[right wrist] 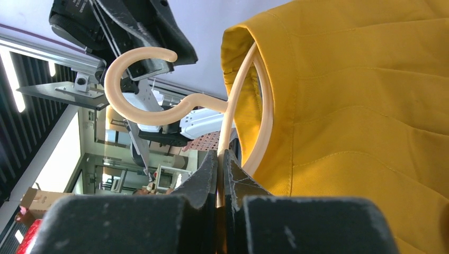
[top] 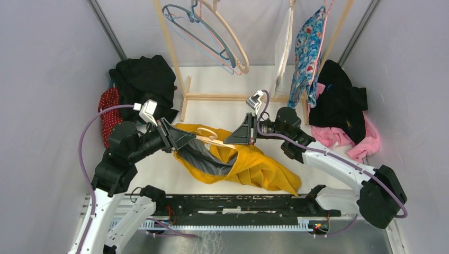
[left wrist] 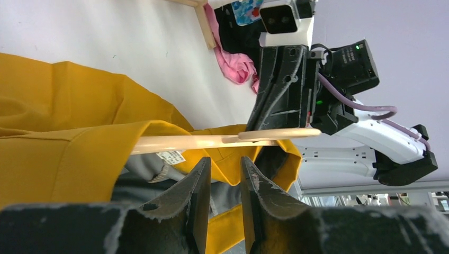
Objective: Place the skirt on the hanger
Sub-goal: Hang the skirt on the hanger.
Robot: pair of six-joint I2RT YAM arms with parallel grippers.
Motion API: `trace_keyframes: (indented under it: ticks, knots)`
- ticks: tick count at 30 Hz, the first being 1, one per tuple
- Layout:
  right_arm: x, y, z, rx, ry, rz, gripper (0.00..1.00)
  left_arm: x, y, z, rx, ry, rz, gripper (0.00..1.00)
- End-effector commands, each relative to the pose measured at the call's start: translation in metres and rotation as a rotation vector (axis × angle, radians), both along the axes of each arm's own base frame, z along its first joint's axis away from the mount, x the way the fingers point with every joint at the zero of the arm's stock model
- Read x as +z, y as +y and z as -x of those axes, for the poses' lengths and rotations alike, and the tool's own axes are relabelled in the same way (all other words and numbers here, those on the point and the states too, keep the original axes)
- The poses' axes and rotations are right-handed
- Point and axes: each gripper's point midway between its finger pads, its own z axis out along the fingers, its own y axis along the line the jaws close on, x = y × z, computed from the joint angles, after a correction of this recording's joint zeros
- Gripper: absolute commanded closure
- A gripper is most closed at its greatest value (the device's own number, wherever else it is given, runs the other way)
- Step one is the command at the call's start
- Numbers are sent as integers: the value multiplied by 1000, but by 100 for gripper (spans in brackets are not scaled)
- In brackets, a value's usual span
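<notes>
A mustard-yellow skirt with grey lining lies on the white table, its waistband lifted between my grippers. A pale wooden hanger is partly inside the waistband, hook free. My right gripper is shut on the hanger near its neck; in the right wrist view the fingers pinch the hanger beside the skirt. My left gripper is at the skirt's left end. In the left wrist view its jaws stand slightly apart just below the hanger bar, with skirt fabric beyond them.
A wooden clothes rack stands behind with spare hangers, a white garment and a floral garment. Black clothes and a red garment lie back left. A black and pink pile lies at right.
</notes>
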Motion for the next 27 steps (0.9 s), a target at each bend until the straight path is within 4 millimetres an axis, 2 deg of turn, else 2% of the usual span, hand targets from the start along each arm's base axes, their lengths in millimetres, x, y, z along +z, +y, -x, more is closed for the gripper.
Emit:
trace_keyframes:
  ticks: [1,10,14,22,27]
  knots:
    - [50,1,-5,-2,-152,-138,99,15,-8,5,-59,-39,51,66]
    - [61,7,-27,-25,-170,-160,99,13,-15,5,-106,-30,66,67]
    - [65,10,-35,-26,-167,-177,99,6,-21,1,-125,-12,83,68]
    - [74,13,-38,-7,-169,-222,99,-26,-32,-24,-118,46,91,68]
    - [77,14,-35,21,-165,-247,99,-34,-39,-42,-100,47,82,69]
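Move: The skirt's open waistband, its grey lining showing, lies about 5 cm to the left hand's right, some 3 cm back and 7 cm below. The wooden hanger's bar is about 5 cm to this hand's right, level fore and aft and roughly 1 cm lower; its hook is about 3 cm farther ahead than the bar. From the right hand, already gripping the hanger, the opening is some 6 cm left, 3 cm back and 5 cm below. Bring the left gripper, fingers kept partly open, down into the skirt's waist opening from the near side of the hanger: ease it slightly right first, then sink about 5 cm while going forward and right some 3 cm each, tipping the fingers a little down. Meanwhile keep the right gripper pinched on the hanger and carry it about 5 cm forward and slightly left. ##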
